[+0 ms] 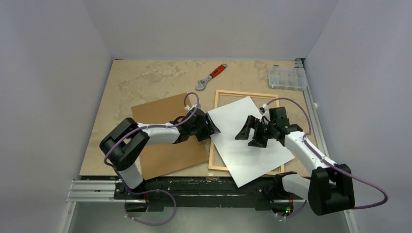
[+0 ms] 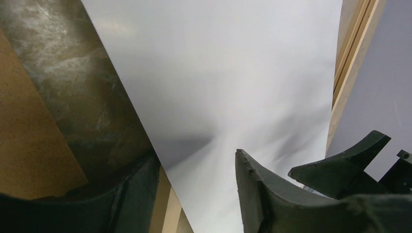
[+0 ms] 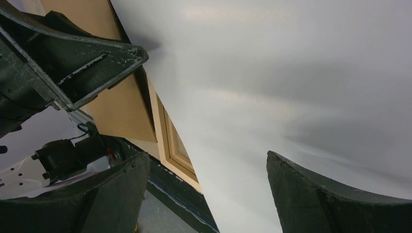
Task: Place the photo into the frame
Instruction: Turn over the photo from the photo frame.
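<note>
The photo (image 1: 248,141) lies white back up, skewed across the light wooden frame (image 1: 245,92), its near corner overhanging the frame's front rail. My left gripper (image 1: 212,127) is at the photo's left corner, and its jaws stand apart on either side of the photo's edge. In the left wrist view the photo (image 2: 218,73) fills the middle, the left gripper (image 2: 194,154) shows a clear gap, and the frame (image 2: 350,58) runs along the right. My right gripper (image 1: 248,136) hovers open over the photo's middle. The right wrist view shows the right gripper (image 3: 206,154), the photo (image 3: 291,73) and a frame rail (image 3: 170,141).
A brown backing board (image 1: 165,145) lies left of the frame, under the left arm. A wrench with an orange handle (image 1: 210,77) rests at the back. A clear plastic parts box (image 1: 286,76) stands in the back right corner. Walls close in the table.
</note>
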`<state>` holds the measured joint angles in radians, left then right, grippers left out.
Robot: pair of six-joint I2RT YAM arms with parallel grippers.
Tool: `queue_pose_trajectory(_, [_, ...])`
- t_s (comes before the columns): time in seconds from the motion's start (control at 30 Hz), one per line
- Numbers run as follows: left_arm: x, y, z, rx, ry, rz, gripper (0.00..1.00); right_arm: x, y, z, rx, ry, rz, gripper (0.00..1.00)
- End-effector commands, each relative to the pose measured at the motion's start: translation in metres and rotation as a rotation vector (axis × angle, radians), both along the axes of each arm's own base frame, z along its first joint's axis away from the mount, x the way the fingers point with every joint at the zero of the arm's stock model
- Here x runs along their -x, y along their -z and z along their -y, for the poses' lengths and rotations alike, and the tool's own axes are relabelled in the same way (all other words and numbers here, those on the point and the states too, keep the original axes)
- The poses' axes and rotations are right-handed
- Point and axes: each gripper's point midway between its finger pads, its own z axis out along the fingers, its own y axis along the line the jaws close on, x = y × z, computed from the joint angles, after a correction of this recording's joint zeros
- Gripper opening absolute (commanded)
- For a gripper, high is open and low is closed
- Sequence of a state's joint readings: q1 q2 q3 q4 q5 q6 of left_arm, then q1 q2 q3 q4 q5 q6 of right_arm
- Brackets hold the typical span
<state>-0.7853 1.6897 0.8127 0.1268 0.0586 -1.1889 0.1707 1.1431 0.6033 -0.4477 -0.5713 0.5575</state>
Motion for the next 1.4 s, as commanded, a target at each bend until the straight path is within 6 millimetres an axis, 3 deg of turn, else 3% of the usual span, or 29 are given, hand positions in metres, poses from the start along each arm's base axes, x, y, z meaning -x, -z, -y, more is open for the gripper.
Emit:
queue_pose_trajectory(0.0, [-0.013,-0.014,0.016,0.087,0.005,0.051,0.51,-0.006,-0.017,-0.003,-0.025,-0.024,0.071,0.88])
queue_pose_trajectory(0.43, [-0.032,-0.046,0.007,0.112,0.021,0.167,0.01,-0.01,-0.056,0.004,0.019,-0.042,0.198,0.88])
queue_pose_trajectory(0.63, [-0.042,-0.064,-0.003,0.094,0.103,0.186,0.0,-0.008,-0.066,0.009,0.051,-0.046,0.228,0.88])
queue_pose_trajectory(0.87, [-0.055,-0.075,-0.01,-0.063,0.256,0.155,0.0,-0.011,-0.087,0.013,0.073,-0.038,0.289,0.88])
queue_pose_trajectory(1.17, [-0.093,-0.091,0.033,-0.08,0.442,0.161,0.0,-0.013,-0.104,0.022,0.125,-0.018,0.345,0.88])
queue_pose_trajectory(1.37, [-0.106,-0.092,0.043,-0.051,0.432,0.172,0.0,-0.015,-0.111,0.021,0.11,-0.007,0.367,0.88])
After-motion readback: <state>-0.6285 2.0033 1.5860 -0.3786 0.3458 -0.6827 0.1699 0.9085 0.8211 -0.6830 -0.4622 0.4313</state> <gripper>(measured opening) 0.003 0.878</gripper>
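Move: Just right of the left hand, the white-backed photo has its middle about 13 cm off and 3 cm back, a few centimetres lower; its left edge already lies between the open fingers. The frame is under it, its middle level with the hand and 13 cm right; the brown board is 19 cm left and 2 cm back, the wrench 23 cm ahead and 3 cm left. The photo's middle lies straight below the right hand, about 6 cm down. Closing first on the photo's left edge, the left fingers pinch it, then draw it forward about 10 cm along the frame's left side while lifting nearly as far, swinging right and sinking slightly at the end, the hand turning some 20 degrees clockwise. The right hand, still wide open, rises about 9 cm away from the photo, its fingers tilting up. ##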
